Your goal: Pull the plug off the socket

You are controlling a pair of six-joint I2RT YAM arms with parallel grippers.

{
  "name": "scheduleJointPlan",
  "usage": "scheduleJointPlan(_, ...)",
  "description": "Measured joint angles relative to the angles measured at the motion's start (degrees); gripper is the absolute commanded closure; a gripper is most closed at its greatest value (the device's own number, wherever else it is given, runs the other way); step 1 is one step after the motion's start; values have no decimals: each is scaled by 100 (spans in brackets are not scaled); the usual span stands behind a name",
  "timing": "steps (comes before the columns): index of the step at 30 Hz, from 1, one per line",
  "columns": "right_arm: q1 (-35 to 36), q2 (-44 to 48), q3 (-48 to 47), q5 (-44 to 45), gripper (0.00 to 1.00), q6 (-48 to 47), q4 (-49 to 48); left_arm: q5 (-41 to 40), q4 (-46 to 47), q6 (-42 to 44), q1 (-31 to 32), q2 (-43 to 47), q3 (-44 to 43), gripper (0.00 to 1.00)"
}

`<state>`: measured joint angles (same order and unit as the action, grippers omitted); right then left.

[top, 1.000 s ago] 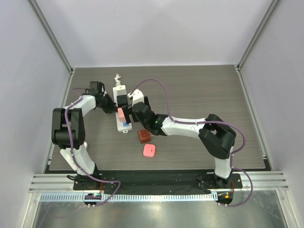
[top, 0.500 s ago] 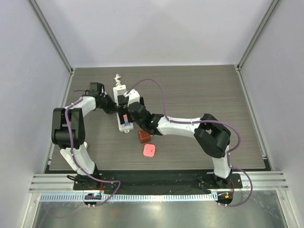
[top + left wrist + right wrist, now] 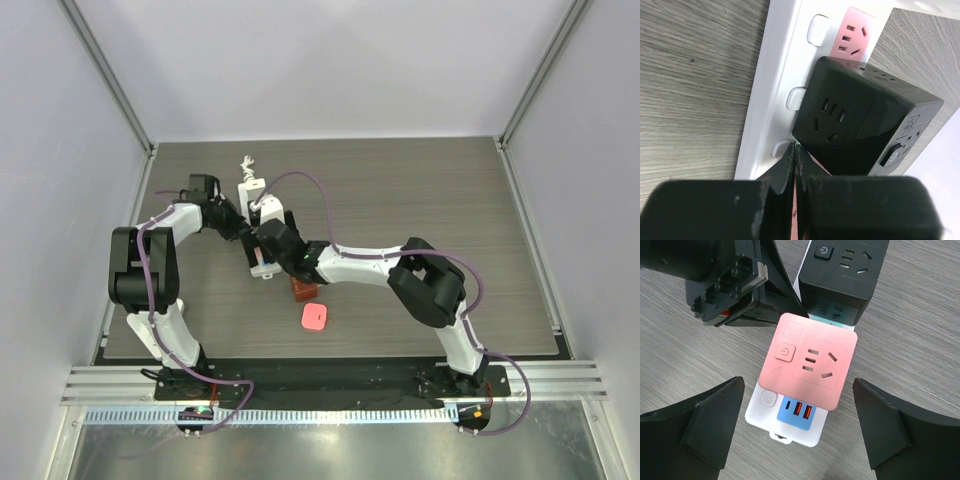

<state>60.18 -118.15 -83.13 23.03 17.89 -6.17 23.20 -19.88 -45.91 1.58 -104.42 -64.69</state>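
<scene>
The socket [image 3: 765, 412] is a long white power strip lying on the dark wooden table, also visible from above [image 3: 250, 188]. A pink cube plug [image 3: 810, 362] and a black cube plug [image 3: 842, 275] sit in it side by side. My right gripper [image 3: 797, 387] hangs open above the strip's blue USB end [image 3: 799, 412], with one finger on each side of the pink plug and touching nothing. My left gripper [image 3: 795, 151] is shut with nothing in it. Its tips rest on the strip's white edge [image 3: 775, 100] right beside the black plug [image 3: 865, 125].
A brown cube [image 3: 303, 288] and a pink cube [image 3: 315, 317] lie loose on the table just in front of the strip. The strip's short cord stub [image 3: 246, 162] points to the back. The left arm's wrist [image 3: 735, 285] is close by the black plug.
My right gripper has moved left over the strip and now straddles the pink plug. The left gripper and the strip have stayed where they were.
</scene>
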Motion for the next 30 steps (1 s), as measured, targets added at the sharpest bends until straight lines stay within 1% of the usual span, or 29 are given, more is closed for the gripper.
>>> scheduleJointPlan(5, 28, -205, -55, 144, 14, -120, -13, -4, -2, -15, 0, 0, 0, 100)
scheduleJointPlan(6, 37, -236, -55, 190, 17, -133, -22, -7, -2, -17, 0, 0, 0, 100)
scheduleJointPlan(8, 57, -308, -68, 308, 19, -155, -33, -22, -4, -17, 0, 0, 0, 100)
scheduleJointPlan(11, 85, -415, -103, 466, 28, -157, -96, -48, -7, -22, 2, 0, 2, 100)
scheduleJointPlan(12, 87, -450, -120, 511, 34, -149, -127, -52, -4, -24, 2, 0, 2, 100)
scheduleJointPlan(13, 94, -481, -153, 584, 36, -164, -140, -61, -2, -24, 9, 0, 2, 100)
scheduleJointPlan(17, 140, -538, -195, 807, 39, -162, -170, -74, 31, -39, 11, -17, 2, 100)
scheduleJointPlan(18, 146, -549, -195, 841, 43, -160, -190, -72, 42, -44, 13, -22, 2, 100)
scheduleJointPlan(22, 164, -616, -238, 1025, 52, -155, -262, -68, 146, -70, 15, -55, 0, 100)
scheduleJointPlan(23, 164, -632, -251, 1058, 57, -153, -278, -70, 170, -76, 15, -59, 0, 100)
scheduleJointPlan(24, 166, -640, -251, 1086, 68, -151, -302, -70, 199, -83, 17, -66, 0, 100)
scheduleJointPlan(25, 166, -645, -251, 1099, 72, -149, -317, -66, 221, -87, 17, -74, 0, 100)
scheduleJointPlan(26, 166, -651, -251, 1117, 74, -146, -330, -68, 236, -94, 17, -76, -2, 100)
scheduleJointPlan(28, 164, -656, -251, 1128, 85, -142, -341, -68, 247, -111, 17, -81, -2, 100)
scheduleJointPlan(29, 160, -658, -251, 1134, 99, -138, -348, -68, 251, -122, 17, -83, -2, 100)
scheduleJointPlan(30, 155, -660, -249, 1134, 99, -133, -356, -68, 258, -133, 17, -85, -2, 100)
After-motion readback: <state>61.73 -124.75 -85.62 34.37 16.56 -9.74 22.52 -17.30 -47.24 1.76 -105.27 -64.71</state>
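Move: Just beneath the right hand's open fingers, about 2 cm ahead and 4 cm down, is the pink plug on the power strip. The black plug stands some 6 cm farther out on the same strip, and the brown plug is about 8 cm back, 9 cm right and 6 cm below that hand. From the left hand's shut fingertips, the pink plug lies roughly 3 cm back and 2 cm right, the black plug 3 cm ahead and 2 cm right. Dropping about 3 cm over the pink plug with its fingers closing, the right hand clamps the plug's sides, then eases about 2 cm forward, turning some 10 degrees clockwise while keeping the squeeze. The left hand keeps its shut fingertips wedged on the strip between pink and black plugs and shifts about 1 cm forward late on. ##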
